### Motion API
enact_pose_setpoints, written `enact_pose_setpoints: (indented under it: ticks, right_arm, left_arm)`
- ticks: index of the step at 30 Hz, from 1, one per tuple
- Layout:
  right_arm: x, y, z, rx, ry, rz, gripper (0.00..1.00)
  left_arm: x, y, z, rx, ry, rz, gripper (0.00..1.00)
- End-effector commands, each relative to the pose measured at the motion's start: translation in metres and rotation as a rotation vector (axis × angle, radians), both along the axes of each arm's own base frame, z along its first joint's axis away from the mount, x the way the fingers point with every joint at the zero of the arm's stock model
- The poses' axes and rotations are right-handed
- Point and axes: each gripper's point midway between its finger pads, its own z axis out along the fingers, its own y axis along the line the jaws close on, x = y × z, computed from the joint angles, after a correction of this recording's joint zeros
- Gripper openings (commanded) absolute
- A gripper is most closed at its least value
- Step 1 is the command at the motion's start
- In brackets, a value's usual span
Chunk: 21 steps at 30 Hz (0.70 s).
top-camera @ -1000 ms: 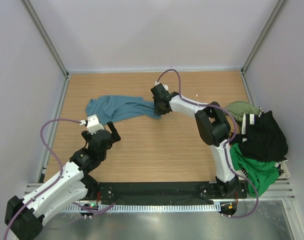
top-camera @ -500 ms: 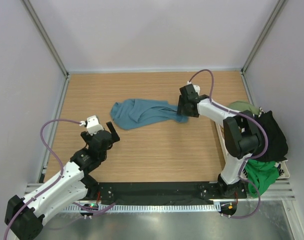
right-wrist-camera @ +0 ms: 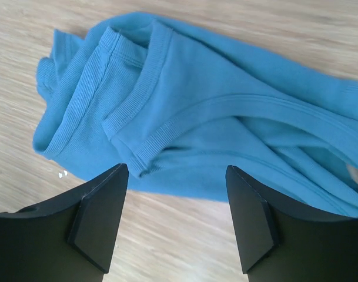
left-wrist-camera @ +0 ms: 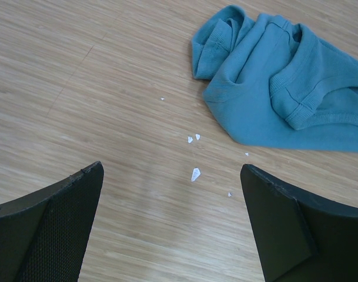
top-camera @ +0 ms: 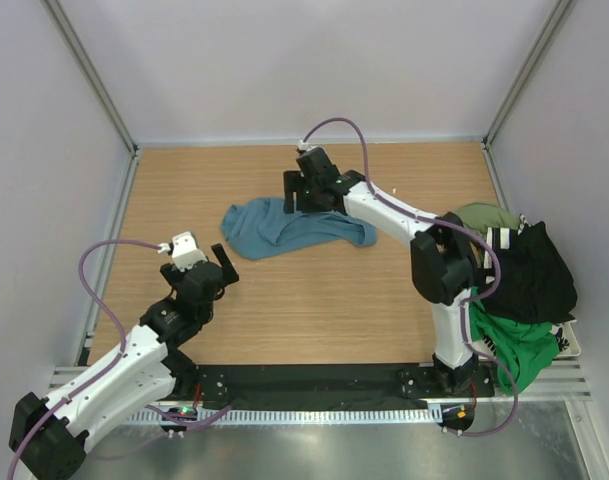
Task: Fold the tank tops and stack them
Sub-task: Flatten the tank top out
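A teal blue tank top (top-camera: 296,229) lies crumpled on the wooden table, its ribbed neck and strap hems bunched up (right-wrist-camera: 196,111). My right gripper (top-camera: 296,203) hovers open over its far edge; in the right wrist view the gripper (right-wrist-camera: 176,170) has nothing between its fingers. My left gripper (top-camera: 214,272) stands open near the table's left, with the teal top (left-wrist-camera: 273,88) ahead and to the right of the gripper (left-wrist-camera: 171,170). More tank tops are piled at the right edge: olive (top-camera: 482,215), black (top-camera: 532,272) and green (top-camera: 509,342).
The pile rests on a pale tray (top-camera: 574,342) at the table's right edge. Small white specks (left-wrist-camera: 195,173) lie on the wood between my left fingers and the teal top. Grey walls enclose the table on three sides.
The right gripper dragged the teal top to the right, opened and let go of it, then swung left to hover over the top's far edge. The left arm stayed put.
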Motion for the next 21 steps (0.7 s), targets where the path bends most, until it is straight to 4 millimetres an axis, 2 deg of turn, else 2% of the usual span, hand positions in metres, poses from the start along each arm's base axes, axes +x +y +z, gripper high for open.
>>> enact_pose_setpoints:
  ticks: [1,2,3,6,7,8,10,11,12,13,14,16,17,19,21]
  right_arm:
    - [-0.007,0.037,-0.028,0.037,0.094,0.086,0.73]
    - [-0.004,0.046,-0.025,0.06,0.094,0.09,0.73]
    - [-0.004,0.052,-0.043,0.056,0.124,0.097,0.72]
    - [-0.003,0.077,-0.048,0.098,0.136,0.129,0.72]
    - [-0.004,0.081,-0.066,0.086,0.164,0.136,0.72]
    - [-0.005,0.09,-0.064,0.097,0.169,0.156,0.71]
    - [-0.007,0.095,-0.075,0.097,0.193,0.162,0.61]
    - [-0.012,0.097,-0.078,0.096,0.202,0.171,0.53]
    - [-0.014,0.096,-0.079,0.089,0.205,0.173,0.31]
    - [-0.015,0.093,-0.067,0.092,0.189,0.169,0.2]
    - [-0.022,0.085,-0.071,0.078,0.192,0.161,0.07]
    - [-0.027,0.073,-0.061,0.067,0.152,0.14,0.03]
    - [-0.036,0.061,-0.046,0.076,0.119,0.134,0.02]
    - [-0.043,0.045,-0.034,0.056,0.087,0.121,0.01]
    - [-0.058,0.023,-0.024,0.028,0.075,0.108,0.01]
  left_arm:
    - [0.005,0.007,0.009,0.0,-0.052,0.042,1.0]
    - [0.005,0.007,0.01,-0.001,-0.053,0.042,1.0]
    - [0.004,0.007,0.01,-0.001,-0.054,0.041,1.0]
    - [0.004,0.008,0.009,0.001,-0.053,0.042,1.0]
    - [0.004,0.007,0.009,-0.003,-0.056,0.043,1.0]
    - [0.004,0.008,0.009,-0.001,-0.055,0.044,1.0]
    - [0.004,0.008,0.009,0.0,-0.054,0.044,1.0]
    - [0.004,0.008,0.009,0.0,-0.054,0.042,1.0]
    - [0.004,0.008,0.008,0.002,-0.052,0.042,1.0]
    - [0.004,0.007,0.009,0.0,-0.053,0.041,1.0]
    - [0.004,0.007,0.009,0.001,-0.052,0.039,1.0]
    - [0.004,0.006,0.009,-0.001,-0.051,0.037,1.0]
    - [0.004,0.006,0.008,0.002,-0.05,0.036,0.99]
    - [0.005,0.005,0.009,-0.002,-0.048,0.029,1.0]
    - [0.005,0.003,0.008,-0.003,-0.043,0.023,0.99]
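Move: Below and to the left of the open right hand lies the tank top's folded-over edge, about 8 cm left, 1 cm back and 11 cm down. On the table at about that depth, the tank top's middle is roughly 2 cm to the hand's left and 2 cm back, its bunched end some 18 cm left and level, its far-right end about 14 cm right and 2 cm back. From the left hand the folded edge is some 15 cm ahead, 15 cm right and 11 cm lower. Swooping left and down, about 8 cm across and 9 cm down, the right hand reaches the tank top's folded-over edge, tipping its fingers some 10 degrees further down. The fingers shut and pinch the cloth, then drag it low over the table back and to the right, about 5 cm each way, towards the robot. ##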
